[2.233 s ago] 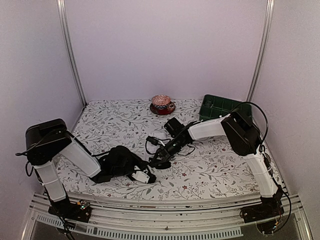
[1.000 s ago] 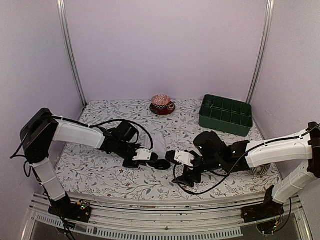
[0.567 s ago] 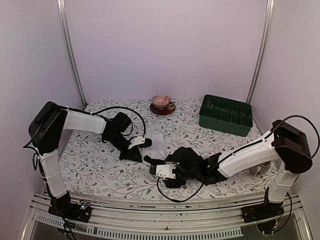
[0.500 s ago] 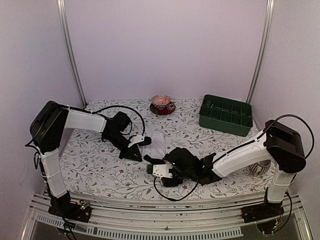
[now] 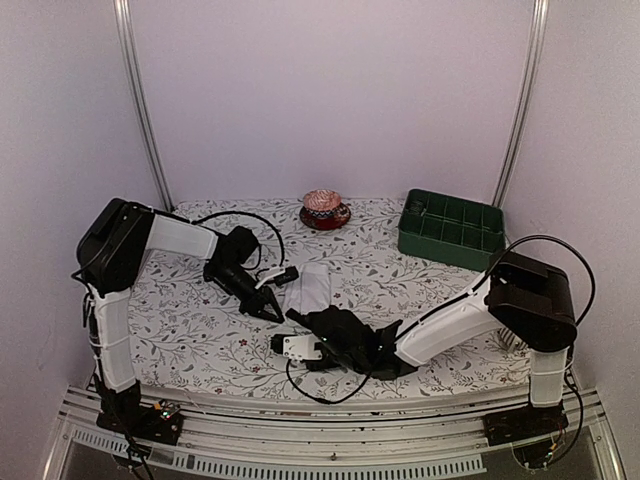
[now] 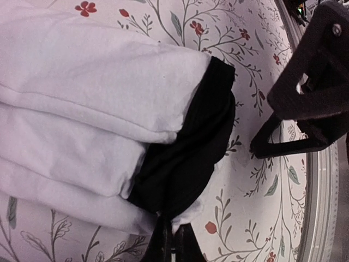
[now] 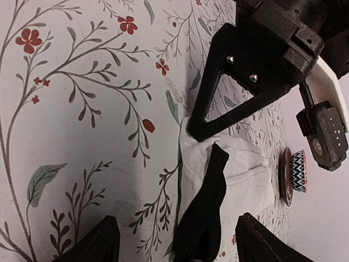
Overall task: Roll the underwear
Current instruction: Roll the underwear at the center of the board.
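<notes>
The white underwear (image 5: 310,288) lies folded in layers mid-table, its black waistband (image 6: 185,147) at the near end. My left gripper (image 5: 268,302) is shut on that end, pinching a bit of white cloth and waistband between its fingertips (image 6: 163,248). My right gripper (image 5: 288,335) hovers low just in front of the underwear (image 7: 240,180), open wide, with nothing between its fingers (image 7: 90,240). Its camera shows the left gripper (image 7: 240,82) holding the cloth's corner. Dark shapes around my right wrist (image 5: 350,335) cannot be told apart as cloth or arm.
A green compartment tray (image 5: 452,228) stands at the back right. A patterned cup on a red saucer (image 5: 324,208) sits at the back centre. Black cables loop around both wrists. A floral cloth (image 5: 200,330) covers the table, with walls close on both sides.
My right arm has swept leftward along the front, bringing its open gripper up to the underwear's near end. The left gripper has shut fully on the white cloth, shifting only slightly but making about a quarter turn.
</notes>
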Robot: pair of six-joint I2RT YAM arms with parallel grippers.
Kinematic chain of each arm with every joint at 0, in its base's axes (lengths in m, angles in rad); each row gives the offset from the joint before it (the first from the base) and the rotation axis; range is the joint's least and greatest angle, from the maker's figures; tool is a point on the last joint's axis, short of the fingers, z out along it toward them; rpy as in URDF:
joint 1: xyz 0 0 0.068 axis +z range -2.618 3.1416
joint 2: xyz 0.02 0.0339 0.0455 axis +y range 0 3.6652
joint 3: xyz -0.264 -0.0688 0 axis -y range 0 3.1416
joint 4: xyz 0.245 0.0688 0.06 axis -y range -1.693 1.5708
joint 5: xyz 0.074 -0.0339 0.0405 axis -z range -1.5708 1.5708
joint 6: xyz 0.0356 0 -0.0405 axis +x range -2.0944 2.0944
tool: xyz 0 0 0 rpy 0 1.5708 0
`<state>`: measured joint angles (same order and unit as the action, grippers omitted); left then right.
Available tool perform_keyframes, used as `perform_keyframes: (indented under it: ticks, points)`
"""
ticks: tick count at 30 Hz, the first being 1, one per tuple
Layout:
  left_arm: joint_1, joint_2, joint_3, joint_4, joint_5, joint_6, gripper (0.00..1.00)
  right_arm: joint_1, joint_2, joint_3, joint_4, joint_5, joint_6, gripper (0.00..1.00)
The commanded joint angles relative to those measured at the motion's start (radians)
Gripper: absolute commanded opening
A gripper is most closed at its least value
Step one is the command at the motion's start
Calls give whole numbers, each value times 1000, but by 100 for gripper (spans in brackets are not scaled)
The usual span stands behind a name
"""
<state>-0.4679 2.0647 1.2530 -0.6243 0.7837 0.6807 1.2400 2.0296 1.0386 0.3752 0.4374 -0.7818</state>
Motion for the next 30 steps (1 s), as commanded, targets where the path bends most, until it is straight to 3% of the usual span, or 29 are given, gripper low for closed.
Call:
perform_keyframes:
  ticks: [1, 6, 30]
  points:
    - [29, 33, 33, -31, 31, -35, 0, 9, 48, 32, 21, -25, -32, 71]
    - [30, 46, 42, -35, 30, -39, 0, 8, 103, 86, -12, -23, -51, 58]
    - [29, 34, 34, -38, -5, -36, 0, -77, 171, 159, -163, -2, 52, 33]
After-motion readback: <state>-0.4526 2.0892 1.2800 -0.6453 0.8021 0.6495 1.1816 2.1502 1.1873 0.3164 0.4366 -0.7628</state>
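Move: The middle of the folded underwear's black waistband end lies about 4 cm ahead of the right gripper, level with it sideways and some 3 cm below. The left gripper, already pinching that band's left end, is about 5 cm ahead and 4 cm left of the right gripper; the white folded body's middle lies roughly 11 cm ahead and 2 cm to its right. From the left gripper, the band's middle is about 4 cm right and 1 cm back. Bring the right gripper in over the black waistband beside the left gripper: swing first nearly 3 cm to the left, then reach about 4 cm forward while easing back right, sinking some 1.5 cm. Narrow its wide-open fingers to about a third as they straddle the band, wrist almost unturned. Keep the left gripper shut on the band's left end. ##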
